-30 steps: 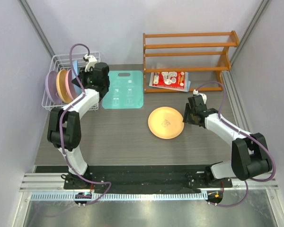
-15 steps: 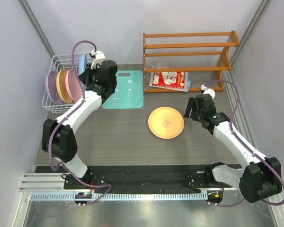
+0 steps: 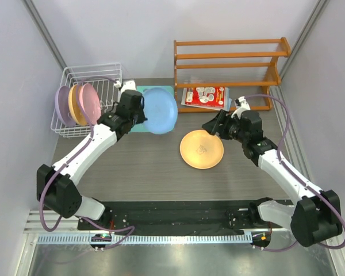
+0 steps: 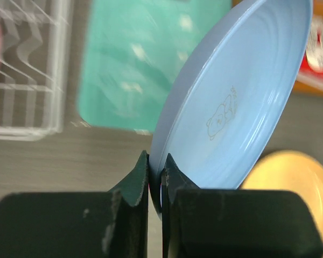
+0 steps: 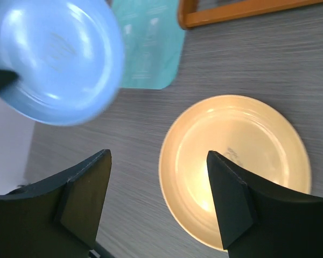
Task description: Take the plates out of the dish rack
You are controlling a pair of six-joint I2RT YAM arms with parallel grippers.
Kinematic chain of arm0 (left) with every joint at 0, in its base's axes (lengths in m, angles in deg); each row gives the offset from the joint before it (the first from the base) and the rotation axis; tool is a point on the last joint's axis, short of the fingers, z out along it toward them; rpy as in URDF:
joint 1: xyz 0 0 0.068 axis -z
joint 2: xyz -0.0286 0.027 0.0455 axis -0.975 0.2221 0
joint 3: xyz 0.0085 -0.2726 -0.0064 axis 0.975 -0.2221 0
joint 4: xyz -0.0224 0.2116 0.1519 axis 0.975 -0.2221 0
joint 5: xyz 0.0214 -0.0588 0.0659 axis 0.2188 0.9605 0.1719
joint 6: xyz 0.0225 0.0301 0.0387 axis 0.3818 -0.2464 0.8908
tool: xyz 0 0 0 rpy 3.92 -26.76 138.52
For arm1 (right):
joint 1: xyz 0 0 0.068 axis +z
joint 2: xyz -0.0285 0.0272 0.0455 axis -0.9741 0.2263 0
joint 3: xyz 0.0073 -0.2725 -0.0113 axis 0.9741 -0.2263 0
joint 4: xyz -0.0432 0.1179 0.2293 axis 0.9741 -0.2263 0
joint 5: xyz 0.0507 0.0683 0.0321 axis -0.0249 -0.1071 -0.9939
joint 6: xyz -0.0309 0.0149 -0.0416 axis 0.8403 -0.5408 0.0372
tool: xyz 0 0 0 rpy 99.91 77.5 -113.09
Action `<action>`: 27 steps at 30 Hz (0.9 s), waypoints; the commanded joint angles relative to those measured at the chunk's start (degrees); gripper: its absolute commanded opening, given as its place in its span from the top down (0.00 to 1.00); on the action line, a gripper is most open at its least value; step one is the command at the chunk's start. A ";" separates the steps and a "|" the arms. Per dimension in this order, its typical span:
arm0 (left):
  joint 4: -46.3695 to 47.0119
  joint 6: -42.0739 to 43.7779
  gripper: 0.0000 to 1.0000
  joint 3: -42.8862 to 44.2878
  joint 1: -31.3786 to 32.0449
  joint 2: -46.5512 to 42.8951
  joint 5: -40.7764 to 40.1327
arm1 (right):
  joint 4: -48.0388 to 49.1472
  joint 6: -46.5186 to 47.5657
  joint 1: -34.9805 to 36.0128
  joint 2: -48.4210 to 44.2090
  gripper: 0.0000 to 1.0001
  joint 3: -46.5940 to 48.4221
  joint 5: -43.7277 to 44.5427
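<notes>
My left gripper (image 3: pixel 141 110) (image 4: pixel 155 162) is shut on the rim of a light blue plate (image 3: pixel 160 110) (image 4: pixel 231 113), held tilted on edge above the teal board, right of the dish rack (image 3: pixel 92 73) (image 4: pixel 27 70). Standing in the rack's slots are a lavender plate (image 3: pixel 61 106), an orange plate (image 3: pixel 75 104) and a pink plate (image 3: pixel 90 102). A yellow plate (image 3: pixel 201 149) (image 5: pixel 237 166) lies flat on the table. My right gripper (image 3: pixel 211 127) (image 5: pixel 158 156) hovers open over the yellow plate's back edge, holding nothing. The blue plate (image 5: pixel 56 59) shows at the upper left of the right wrist view.
A teal cutting board (image 4: pixel 134 59) (image 5: pixel 151 48) lies beneath the blue plate. An orange wooden shelf (image 3: pixel 230 57) stands at the back right, with a red and white packet (image 3: pixel 206 96) under it. Grey walls close in both sides.
My left gripper has lifted the blue plate out of the rack and carried it right, over the cutting board. My right gripper has opened wider and turned left above the yellow plate.
</notes>
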 commanded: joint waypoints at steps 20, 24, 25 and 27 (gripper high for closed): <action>10.98 -12.36 1.00 -10.78 5.92 -3.84 24.32 | 16.96 -4.16 0.14 16.63 0.38 0.61 -9.45; 10.90 -12.27 1.00 -10.78 6.18 -3.49 24.40 | 18.10 -3.89 0.23 16.54 0.74 -0.44 -9.89; 10.98 -12.19 1.00 -11.04 6.18 -3.32 24.40 | 17.75 -3.46 0.23 15.58 0.82 -0.62 -8.93; 10.90 -12.10 1.00 -11.30 6.18 -3.49 23.44 | 16.44 -2.58 0.32 14.70 0.96 -0.88 -8.13</action>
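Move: The blue plate, already pinched by its left rim in the left gripper, has its middle roughly 27 cm left of the right gripper and 12 cm farther out, about level with it. From the left gripper, the waiting right gripper is some 36 cm to the right, 5 cm nearer and 4 cm lower. The yellow plate lies about 15 cm below the right gripper, 3 cm back and 3 cm left; the green mat's middle is 14 cm ahead of the left gripper, 2 cm right and 20 cm down. Keep the left pinch and carry the blue plate right about 10 cm, back 6 cm and down towards the right gripper, dipping early, turning the wrist clockwise and lowering its left side nearly 20 degrees. Ease the open right gripper left and forward, then sink 5 cm, and close its fingers on the plate's right rim at the end. ##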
